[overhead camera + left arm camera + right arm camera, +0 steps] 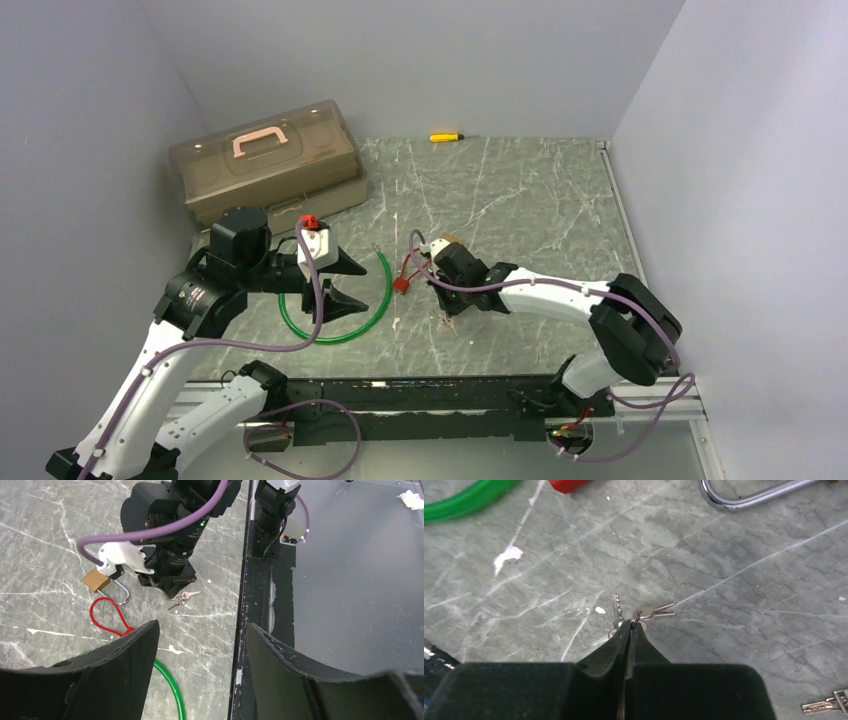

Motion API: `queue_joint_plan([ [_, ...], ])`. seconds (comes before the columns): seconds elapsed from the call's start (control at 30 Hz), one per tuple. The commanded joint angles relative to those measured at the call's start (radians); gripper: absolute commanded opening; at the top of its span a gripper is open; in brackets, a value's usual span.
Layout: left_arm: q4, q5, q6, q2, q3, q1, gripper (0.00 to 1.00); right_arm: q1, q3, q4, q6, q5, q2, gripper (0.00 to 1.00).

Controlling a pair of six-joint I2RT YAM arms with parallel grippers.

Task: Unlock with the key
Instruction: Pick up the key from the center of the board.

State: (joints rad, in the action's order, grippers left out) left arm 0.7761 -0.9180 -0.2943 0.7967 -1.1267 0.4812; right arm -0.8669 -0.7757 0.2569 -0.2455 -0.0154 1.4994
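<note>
A small bunch of silver keys lies on the marble table, its ring pinched at the tips of my right gripper, which is shut on it. In the left wrist view the same keys show just under the right gripper. The brass padlock with a chrome shackle lies on the table just beyond the keys; a red cable loop lies beside it. My left gripper hangs open and empty over the table's near edge, to the left of the lock.
A green hoop lies under the left gripper. A brown toolbox with a pink handle stands at the back left, and a yellow screwdriver lies at the far edge. Another loose key lies near the right gripper.
</note>
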Motion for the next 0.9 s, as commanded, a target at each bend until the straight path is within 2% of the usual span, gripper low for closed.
queue_joint_plan([
  [0.0, -0.008, -0.034, -0.013, -0.014, 0.012, -0.003, 0.69, -0.007, -0.058, 0.008, 0.014, 0.044, -0.105, 0.01],
  [0.27, -0.019, -0.041, -0.003, -0.011, 0.018, -0.003, 0.69, -0.008, -0.060, 0.008, 0.019, 0.043, -0.214, 0.00],
  [0.4, -0.019, -0.046, -0.011, -0.007, 0.028, -0.003, 0.69, -0.008, -0.075, -0.002, 0.024, 0.096, -0.256, 0.00],
  [0.7, -0.144, -0.026, -0.062, -0.078, 0.213, -0.003, 0.73, -0.009, -0.268, 0.062, 0.072, 0.488, -0.382, 0.00],
  [0.87, -0.220, -0.038, -0.056, -0.020, 0.210, -0.003, 0.76, -0.007, -0.352, 0.038, 0.039, 0.630, -0.410, 0.00],
])
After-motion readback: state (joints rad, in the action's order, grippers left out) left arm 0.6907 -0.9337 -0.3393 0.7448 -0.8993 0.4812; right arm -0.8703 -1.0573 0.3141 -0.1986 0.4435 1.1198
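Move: The right hand's shut fingers already grip the key about 1 cm below the hand point, just over the centre of the board. Other loose keys lie just beside it, about 1 cm left and 2 cm back; the red lock is some 10 cm left and 5 cm ahead. The brass padlock lies about 14 cm straight ahead, and a single key some 14 cm right and 4 cm ahead. From the left hand, the gripped key lies roughly 14 cm right, 7 cm ahead and 30 cm down. Keeping its pinch on the key, the right hand lifts about 24 cm off the board, slowing briefly around 8 cm up, and drifts some 7 cm left, later also slightly back, towards the waiting left hand while the wrist swings some 45 degrees, so the fingers turn from pointing mostly down to pointing mostly left. Late on, the left hand, still wide open and empty, sinks about 6 cm to near the right hand's height. ##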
